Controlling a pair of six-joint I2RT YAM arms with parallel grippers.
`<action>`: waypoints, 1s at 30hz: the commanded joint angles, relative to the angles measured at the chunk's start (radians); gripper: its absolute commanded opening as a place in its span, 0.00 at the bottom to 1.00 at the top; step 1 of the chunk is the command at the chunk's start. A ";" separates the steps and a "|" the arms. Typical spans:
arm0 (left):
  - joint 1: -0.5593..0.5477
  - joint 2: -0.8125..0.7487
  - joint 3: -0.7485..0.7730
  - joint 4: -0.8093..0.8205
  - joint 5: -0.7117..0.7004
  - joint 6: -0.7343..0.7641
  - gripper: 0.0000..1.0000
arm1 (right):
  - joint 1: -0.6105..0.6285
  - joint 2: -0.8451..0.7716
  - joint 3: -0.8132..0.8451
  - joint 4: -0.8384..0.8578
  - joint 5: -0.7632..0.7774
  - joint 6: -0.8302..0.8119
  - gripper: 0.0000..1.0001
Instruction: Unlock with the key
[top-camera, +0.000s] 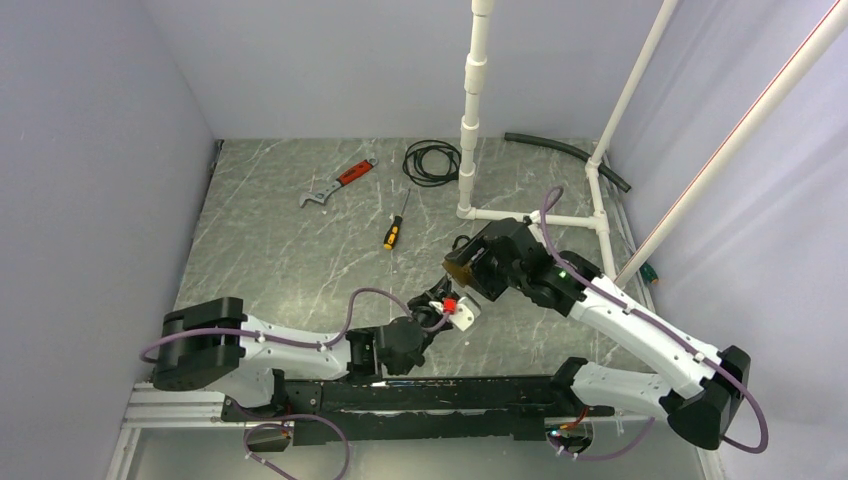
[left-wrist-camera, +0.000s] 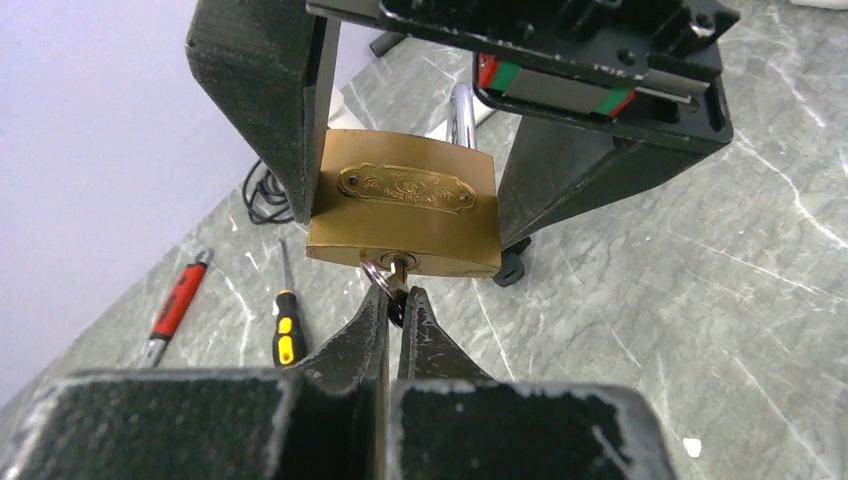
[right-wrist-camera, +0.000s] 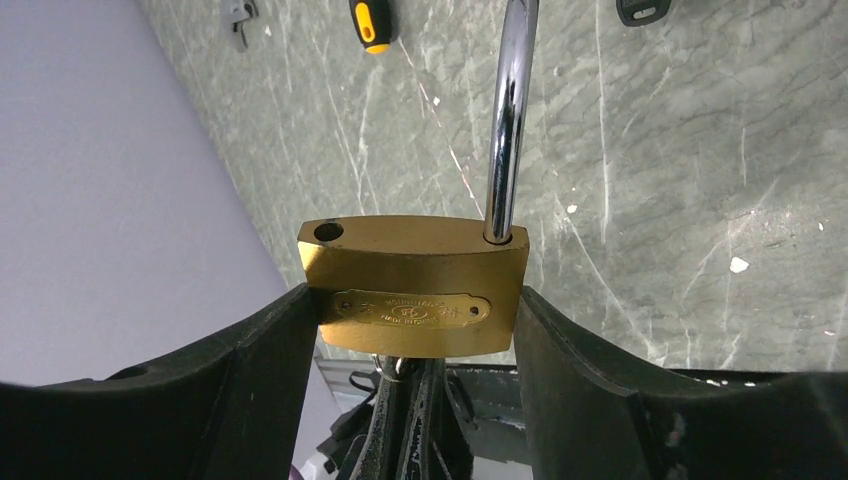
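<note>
A brass padlock (right-wrist-camera: 413, 270) hangs above the table, clamped by its sides between the fingers of my right gripper (right-wrist-camera: 412, 310), also seen from above (top-camera: 470, 265). Its chrome shackle (right-wrist-camera: 508, 120) sits in one hole only; the other hole (right-wrist-camera: 327, 232) is empty. From below, the key (left-wrist-camera: 399, 278) is in the keyhole with a small ring (left-wrist-camera: 372, 272) beside it. My left gripper (left-wrist-camera: 400, 300) is shut on the key's head, directly under the padlock (left-wrist-camera: 405, 215). In the top view the left gripper (top-camera: 447, 290) meets the padlock (top-camera: 458, 268) near the table's middle.
A yellow-and-black screwdriver (top-camera: 396, 222) and a red-handled wrench (top-camera: 338, 184) lie on the marble table further back. A black cable coil (top-camera: 432, 162), a white pipe frame (top-camera: 470, 130) and a black hose (top-camera: 570, 152) stand at the rear. A small black object (left-wrist-camera: 510, 268) lies below the padlock.
</note>
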 joint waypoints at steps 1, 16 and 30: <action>-0.056 0.042 0.016 0.223 0.060 0.200 0.00 | 0.018 -0.031 0.024 0.136 -0.142 0.033 0.00; -0.074 -0.038 0.027 0.074 0.036 0.084 0.67 | 0.013 -0.072 -0.019 0.152 -0.098 0.037 0.00; -0.090 -0.280 0.172 -0.565 -0.092 -0.583 0.89 | 0.009 -0.106 -0.072 0.185 -0.011 0.033 0.00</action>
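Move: The brass padlock, its shackle already sprung, sits between the right hand's pads. From the left hand its body lies about 3 cm ahead and 2 cm right, level, with the key in its keyhole and the key's head pinched in the shut left fingertips, about 1 cm ahead and 1 cm right of the hand point. Well below, some 19 cm down, the black padlock lies about 12 cm ahead and 7 cm right of the left hand, and the screwdriver about 19 cm ahead and 10 cm left. The left hand, still pinching the key's head in the brass padlock, opens its fingers wide to let go of it, then draws off back and up, about 4 cm each way, tipping its fingers down some 10 degrees as it leaves. The right hand keeps its grip on the brass padlock and holds it up nearly where it was, easing only about 1 cm back with a slight roll. ##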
